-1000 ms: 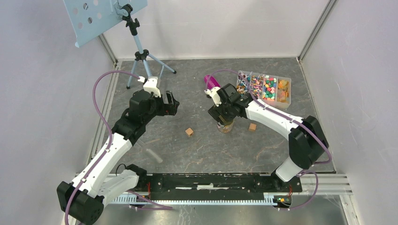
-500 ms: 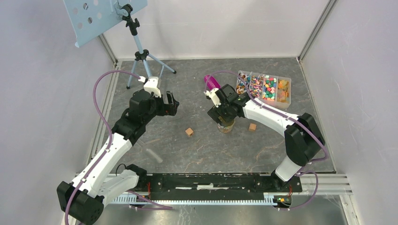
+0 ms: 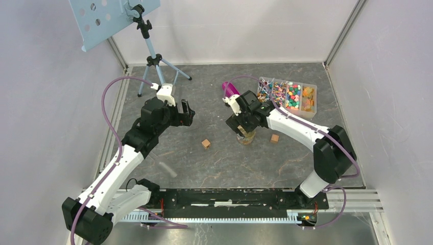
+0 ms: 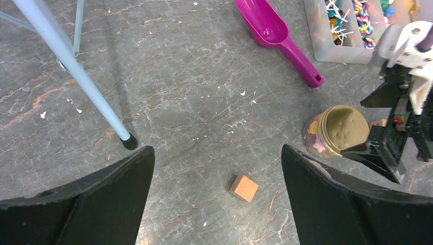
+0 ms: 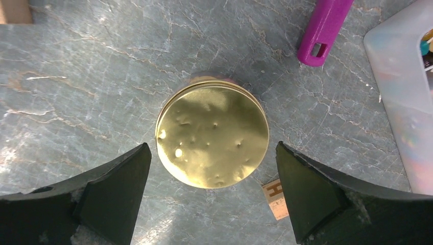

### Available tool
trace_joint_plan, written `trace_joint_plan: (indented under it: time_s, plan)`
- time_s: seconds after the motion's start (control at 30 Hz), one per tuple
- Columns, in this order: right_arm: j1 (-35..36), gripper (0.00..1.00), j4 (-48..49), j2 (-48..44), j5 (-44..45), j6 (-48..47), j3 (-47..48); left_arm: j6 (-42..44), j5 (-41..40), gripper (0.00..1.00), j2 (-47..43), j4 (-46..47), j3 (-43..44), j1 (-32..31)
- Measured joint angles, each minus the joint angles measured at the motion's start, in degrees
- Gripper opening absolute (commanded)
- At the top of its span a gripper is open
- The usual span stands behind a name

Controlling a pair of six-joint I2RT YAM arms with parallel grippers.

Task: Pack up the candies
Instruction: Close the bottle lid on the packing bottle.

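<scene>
The candies (image 3: pixel 288 95) fill the compartments of a clear box at the back right, whose corner shows in the left wrist view (image 4: pixel 357 14). More candies (image 4: pixel 312 137) show through the glass of a jar (image 3: pixel 245 137) capped with a gold lid (image 5: pixel 212 135). My right gripper (image 5: pixel 212 145) hovers over the jar (image 4: pixel 337 131), open, with a gap between each finger and the lid. A magenta scoop (image 3: pixel 230 89) lies empty behind the jar. My left gripper (image 4: pixel 218 149) is open above bare tabletop at the left (image 3: pixel 188 113), holding nothing.
Two wooden cubes lie near the jar, one to its left (image 3: pixel 206 144) and one to its right (image 3: pixel 274 138); the right one (image 5: pixel 275 198) carries a letter H. A tripod (image 3: pixel 153 56) with a blue perforated plate stands at the back left, one leg (image 4: pixel 76 76) near my left gripper.
The right gripper's jaws have spread wider apart over the jar lid. The left arm has not moved.
</scene>
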Motion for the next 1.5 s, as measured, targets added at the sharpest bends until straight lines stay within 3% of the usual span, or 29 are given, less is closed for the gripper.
trace_joint_plan:
  time_s: [0.23,0.43,0.6,0.8,0.9,1.23,1.5]
  plan:
    - [-0.17,0.98,0.44,-4.85,-3.54,-0.09,0.46,-0.13,2.93,0.95,2.10,1.33,0.04,0.00]
    - [-4.57,0.92,7.54,-11.37,-9.33,0.63,-3.74,-3.43,11.34,0.81,6.91,1.49,2.54,0.00]
    - [-12.63,0.74,15.78,-17.00,-14.43,4.07,-13.09,-7.85,18.49,0.76,10.75,3.78,4.20,-0.37]
    - [-15.37,0.48,21.44,-17.51,-19.80,6.73,-20.28,-11.61,22.27,0.71,16.52,5.16,5.11,-4.70]
    - [-17.11,0.42,23.76,-17.90,-21.40,7.72,-23.19,-12.59,22.34,0.67,19.56,5.70,5.70,-8.04]
    - [-21.27,0.37,29.70,-18.18,-25.20,10.03,-27.21,-17.27,24.04,0.60,35.32,14.69,7.10,-12.66]
    - [-21.73,0.44,32.09,-16.57,-27.98,10.91,-28.33,-18.27,25.77,0.57,44.04,18.01,9.53,-13.51]
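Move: The right hand stands open over the bottle lid on the packing bottle, its middle about 1 cm ahead, laterally in line and some 1 cm below the hand point. From that hand, one wooden block is about 14 cm right and 2 cm ahead, and the scoop's middle is 20 cm ahead and 2 cm left, both 8 to 9 cm lower. From the left hand, the lid lies about 24 cm right, 1 cm back and 14 cm below; the second block is 6 cm right, 3 cm back and 22 cm below. The fingertips of both hands come in beside the lid's opposite rims, the right one seeming to touch. The right hand lifts about 6 cm clear, shifts right and sinks back beside the rim, rolling some 35 degrees left side up while its fingers close to under half. The left hand sweeps 20 cm right and 13 cm down, tipping down, turning clockwise and partly closing. ##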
